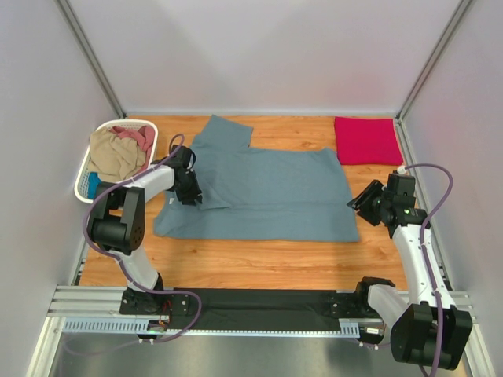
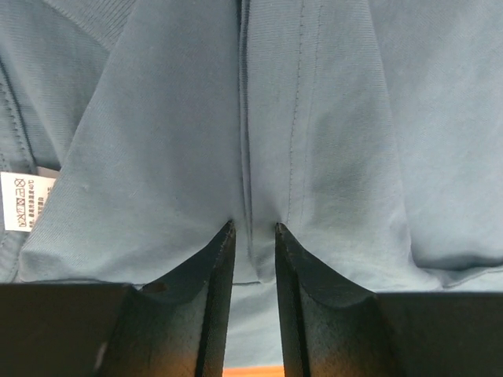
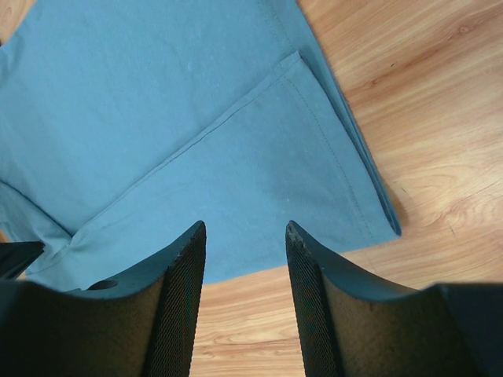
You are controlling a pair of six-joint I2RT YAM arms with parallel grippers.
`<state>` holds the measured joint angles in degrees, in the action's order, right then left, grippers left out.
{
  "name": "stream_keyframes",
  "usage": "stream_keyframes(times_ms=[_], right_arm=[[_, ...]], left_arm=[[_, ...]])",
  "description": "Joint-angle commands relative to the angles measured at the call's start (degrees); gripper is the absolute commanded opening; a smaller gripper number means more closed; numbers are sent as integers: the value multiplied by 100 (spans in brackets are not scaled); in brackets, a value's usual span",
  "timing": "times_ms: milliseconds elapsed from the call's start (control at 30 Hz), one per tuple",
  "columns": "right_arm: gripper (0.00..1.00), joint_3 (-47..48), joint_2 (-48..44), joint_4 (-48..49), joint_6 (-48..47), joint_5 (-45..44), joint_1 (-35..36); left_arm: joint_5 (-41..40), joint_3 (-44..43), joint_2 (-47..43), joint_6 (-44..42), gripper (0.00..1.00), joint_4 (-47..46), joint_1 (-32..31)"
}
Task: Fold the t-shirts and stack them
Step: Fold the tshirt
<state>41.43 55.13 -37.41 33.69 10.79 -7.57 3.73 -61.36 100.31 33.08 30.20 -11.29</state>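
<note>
A large slate grey-blue t-shirt point(image 1: 267, 192) lies spread across the middle of the wooden table point(image 1: 236, 263), its sleeve reaching toward the back. My left gripper point(image 1: 189, 188) sits at the shirt's left part. In the left wrist view it point(image 2: 253, 228) is closing on a fold of the grey-blue fabric point(image 2: 173, 118), which creases outward from the tips. My right gripper point(image 1: 357, 203) is at the shirt's right edge. In the right wrist view it point(image 3: 244, 228) is open and empty, just off the hem point(image 3: 157, 118). A folded crimson-pink t-shirt point(image 1: 367, 140) lies at the back right.
A white slatted basket point(image 1: 85, 169) stands at the back left, holding a tan shirt point(image 1: 114, 155), a dusty-pink one point(image 1: 137, 135) and a bright-blue one point(image 1: 93, 184). A white care label point(image 2: 20, 200) shows on the grey-blue shirt. Grey walls enclose the table.
</note>
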Motion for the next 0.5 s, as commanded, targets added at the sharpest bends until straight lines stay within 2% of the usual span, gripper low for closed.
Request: stream_keyframes(times_ms=[0, 200, 467], right_arm=[[47, 164, -99, 155, -152, -156, 28], [47, 172, -126, 137, -170, -191, 28], [47, 181, -178, 102, -196, -253, 28]], left_arm=[[-364, -139, -38, 58, 34, 136, -75], [-267, -253, 76, 6, 28, 83, -137], [-302, -622, 287, -65, 12, 241, -251]])
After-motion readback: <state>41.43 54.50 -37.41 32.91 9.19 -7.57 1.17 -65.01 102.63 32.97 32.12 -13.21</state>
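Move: The folded edge of the sleeve on the blue-grey t-shirt lies right between the left hand's open fingertips, about 1 cm below. From that hand, the white label is about 8 cm to the left and 1 cm farther out, the shirt's near edge some 10 cm straight back, and the laundry basket roughly 23 cm left and 13 cm ahead. From the right hand, this sleeve edge is some 45 cm left, 8 cm ahead and 10 cm down. The sleeve's folded edge is pinched low against the shirt: the left fingers, pointing steeply down and astride it, close from about a third open to nearly shut. Staying at the same height, the left hand first holds its place, then eases about 1 cm forward and to the right as the tips come together. ##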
